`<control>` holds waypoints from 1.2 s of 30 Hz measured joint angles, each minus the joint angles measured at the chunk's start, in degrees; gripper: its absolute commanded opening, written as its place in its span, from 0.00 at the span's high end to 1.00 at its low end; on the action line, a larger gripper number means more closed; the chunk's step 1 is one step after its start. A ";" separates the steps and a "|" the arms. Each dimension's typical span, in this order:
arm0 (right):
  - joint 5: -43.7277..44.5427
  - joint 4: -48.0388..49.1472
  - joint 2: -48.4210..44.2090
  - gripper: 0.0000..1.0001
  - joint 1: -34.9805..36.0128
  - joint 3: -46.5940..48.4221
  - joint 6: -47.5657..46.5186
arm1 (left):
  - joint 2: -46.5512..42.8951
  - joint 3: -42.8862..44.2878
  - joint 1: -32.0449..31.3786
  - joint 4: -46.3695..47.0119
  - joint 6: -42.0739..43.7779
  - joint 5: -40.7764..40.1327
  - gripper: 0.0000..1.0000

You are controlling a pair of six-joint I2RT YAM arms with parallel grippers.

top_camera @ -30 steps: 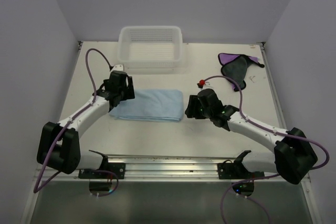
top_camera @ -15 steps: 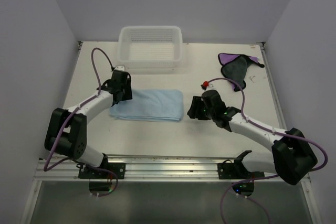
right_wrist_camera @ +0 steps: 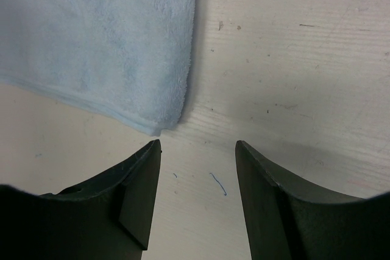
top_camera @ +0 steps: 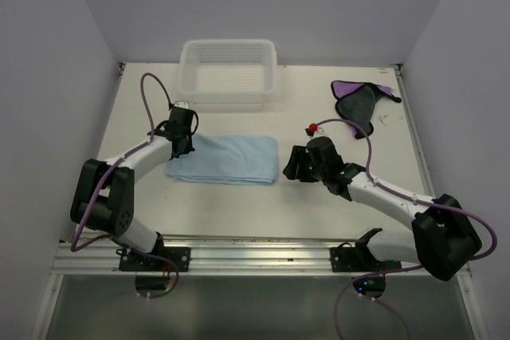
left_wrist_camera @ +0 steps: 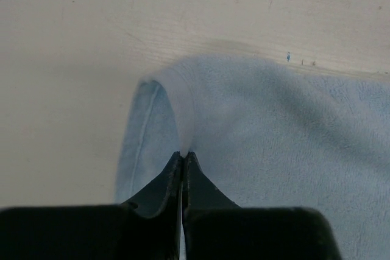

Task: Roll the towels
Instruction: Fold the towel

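Note:
The light blue towel [top_camera: 227, 158] lies folded flat in the middle of the table. My left gripper [top_camera: 184, 146] is at its far left corner, jaws pressed together. In the left wrist view the gripper [left_wrist_camera: 184, 153] pinches a raised ridge of the light blue towel [left_wrist_camera: 274, 126]. My right gripper [top_camera: 291, 166] stands open just off the towel's right edge. In the right wrist view the gripper [right_wrist_camera: 198, 144] has only bare table between its fingers, and the towel's near corner [right_wrist_camera: 103, 35] lies ahead on the left. The purple and dark grey towel [top_camera: 358, 99] lies crumpled at the far right.
A white mesh basket [top_camera: 229, 98] stands at the back of the table, behind the blue towel. A small red object [top_camera: 306, 127] sits on the right arm's cable. Walls close in the table on the left, right and back.
My left gripper has shifted onto the towel's far left corner and shut on it, and its elbow has swung inward. The right gripper has moved slightly right and stays open.

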 measured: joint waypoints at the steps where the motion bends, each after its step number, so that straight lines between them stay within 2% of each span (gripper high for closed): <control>1: -0.02 0.00 0.00 0.44 0.00 0.00 0.02 | 0.00 0.11 0.00 -0.13 0.17 -0.22 1.00; 10: -0.17 0.57 0.50 0.44 0.00 0.00 0.20 | -1.20 3.04 0.00 -2.23 1.55 -1.68 1.00; 20: -2.84 3.91 5.90 0.44 0.02 0.02 1.90 | -4.92 3.72 0.00 -4.35 2.62 -4.07 1.00; 29: -4.90 6.54 9.07 0.43 0.00 0.46 3.04 | -2.16 3.72 0.00 -6.25 2.64 -8.72 1.00; 30: -5.22 6.84 9.38 0.43 0.00 0.48 3.19 | -1.68 3.72 0.00 -6.40 2.64 -8.94 0.97; 32: -5.92 7.56 9.84 0.43 0.00 0.50 3.50 | -0.96 3.72 0.00 -6.67 2.82 -9.49 0.79; 33: -6.10 7.85 9.97 0.43 0.02 0.52 3.63 | -0.81 3.72 0.00 -6.75 2.93 -9.79 0.67; 34: -6.27 8.15 10.12 0.43 0.07 0.57 3.69 | -0.74 3.72 0.00 -6.78 2.99 -10.36 0.47; 36: -6.60 8.63 10.60 0.43 0.17 1.01 3.93 | -0.74 3.65 0.00 -6.82 2.60 -12.02 0.27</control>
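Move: The left fingers are already shut on the towel's upper layer near its left end; the towel's left edge lies about 4 cm to their left and roughly level fore and aft, the towel's middle some 10 cm to their right and 3 cm back. The white basket stands about 26 cm ahead and 11 cm right of that hand. For the half-open right hand, the towel's near right corner is about 4 cm left, 1 cm back and 3 cm below. Keeping its pinch, the left hand lifts the towel's upper layer about 4.5 cm, then swings nearly 4 cm left towards the towel's left edge while sinking some 2 cm and rolling about 10 degrees left side up, and at the very end the fingers open to over half and let go of the cloth. After a short wait the right hand, fingers staying half open, eases some 3 cm left and 2.5 cm down towards the towel's near right corner, coming close beside it; contact there can't be seen. ##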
